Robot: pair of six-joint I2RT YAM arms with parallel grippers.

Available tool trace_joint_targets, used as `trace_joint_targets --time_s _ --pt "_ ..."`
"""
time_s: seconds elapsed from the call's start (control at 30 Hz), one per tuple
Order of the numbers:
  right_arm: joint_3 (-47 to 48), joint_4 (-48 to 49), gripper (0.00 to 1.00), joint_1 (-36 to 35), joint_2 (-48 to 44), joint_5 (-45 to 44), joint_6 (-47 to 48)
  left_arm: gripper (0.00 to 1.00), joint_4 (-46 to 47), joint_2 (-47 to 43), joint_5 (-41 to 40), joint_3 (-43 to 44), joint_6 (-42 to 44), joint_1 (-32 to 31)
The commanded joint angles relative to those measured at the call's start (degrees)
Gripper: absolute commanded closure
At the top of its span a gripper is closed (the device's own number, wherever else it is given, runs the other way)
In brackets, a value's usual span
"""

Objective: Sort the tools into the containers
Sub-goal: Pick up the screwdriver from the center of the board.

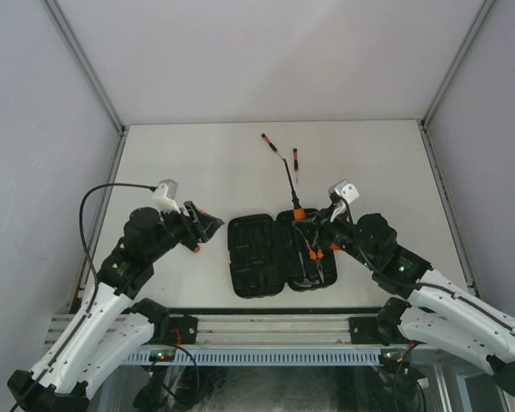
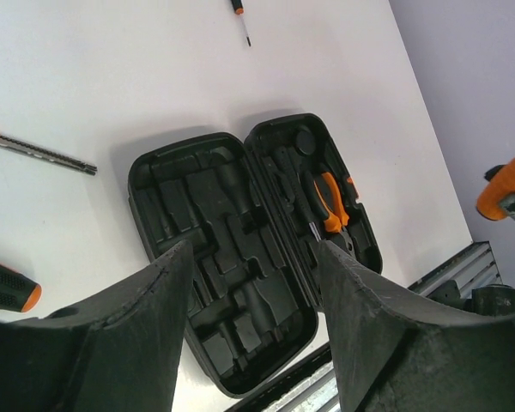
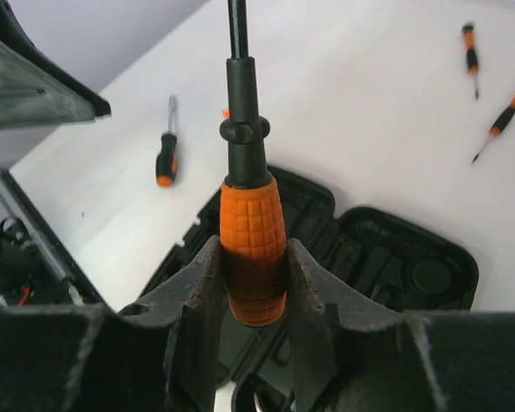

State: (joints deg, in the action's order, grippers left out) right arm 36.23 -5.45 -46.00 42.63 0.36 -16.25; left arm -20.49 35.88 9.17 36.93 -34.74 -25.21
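The black tool case (image 1: 257,255) lies open and flat at the table's near middle. Orange-handled pliers (image 2: 330,202) sit in its right half; the left half (image 2: 215,257) shows only moulded slots. My right gripper (image 3: 253,249) is shut on the orange handle of a long screwdriver (image 3: 253,232), held over the case's right half (image 1: 299,213) with the shaft pointing away. My left gripper (image 2: 253,253) hangs open with nothing in it, left of the case (image 1: 208,225). A black-handled screwdriver (image 2: 4,287) lies on the table beside it.
Two thin screwdrivers (image 1: 272,144) (image 1: 295,160) lie on the white table behind the case. A metal rail (image 1: 266,330) runs along the near edge. Grey walls close in the table on three sides.
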Motion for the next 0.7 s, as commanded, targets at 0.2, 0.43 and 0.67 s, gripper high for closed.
trace_joint_targets --time_s 0.2,0.43,0.67 --pt "-1.4 18.0 1.00 -15.3 2.5 -14.2 23.4 0.36 -1.2 -0.4 1.9 6.7 5.5 0.6" --pt "-2.2 15.7 1.00 -20.4 5.5 -7.4 41.7 0.35 -2.9 0.1 2.9 9.1 8.2 0.6" --pt "-2.2 13.2 0.99 -25.5 10.8 -9.4 55.3 0.35 -1.6 2.6 10.5 10.4 9.0 0.1"
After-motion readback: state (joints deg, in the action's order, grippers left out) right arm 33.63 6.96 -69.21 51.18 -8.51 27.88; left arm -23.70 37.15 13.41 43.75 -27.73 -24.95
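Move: The right gripper already holds the screwdriver by its orange handle, shaft leading forward. From the right hand, the empty left half of the tool case lies about 11 cm left, 3 cm back and some 15 cm down. The right half with the pliers is almost underneath, 3 cm right and 2 cm back. The open left gripper waits about 20 cm left, roughly level. From the left gripper, that empty half is about 10 cm right and 3 cm back. Keep the right fingers shut on the handle and carry the screwdriver about 7 cm left and 4 cm back towards the empty case half, arching a little up, then down. On the way roll the wrist some 50 degrees, left side down, to bring the shaft round to the left. Raise the open left gripper about 3.5 cm. ##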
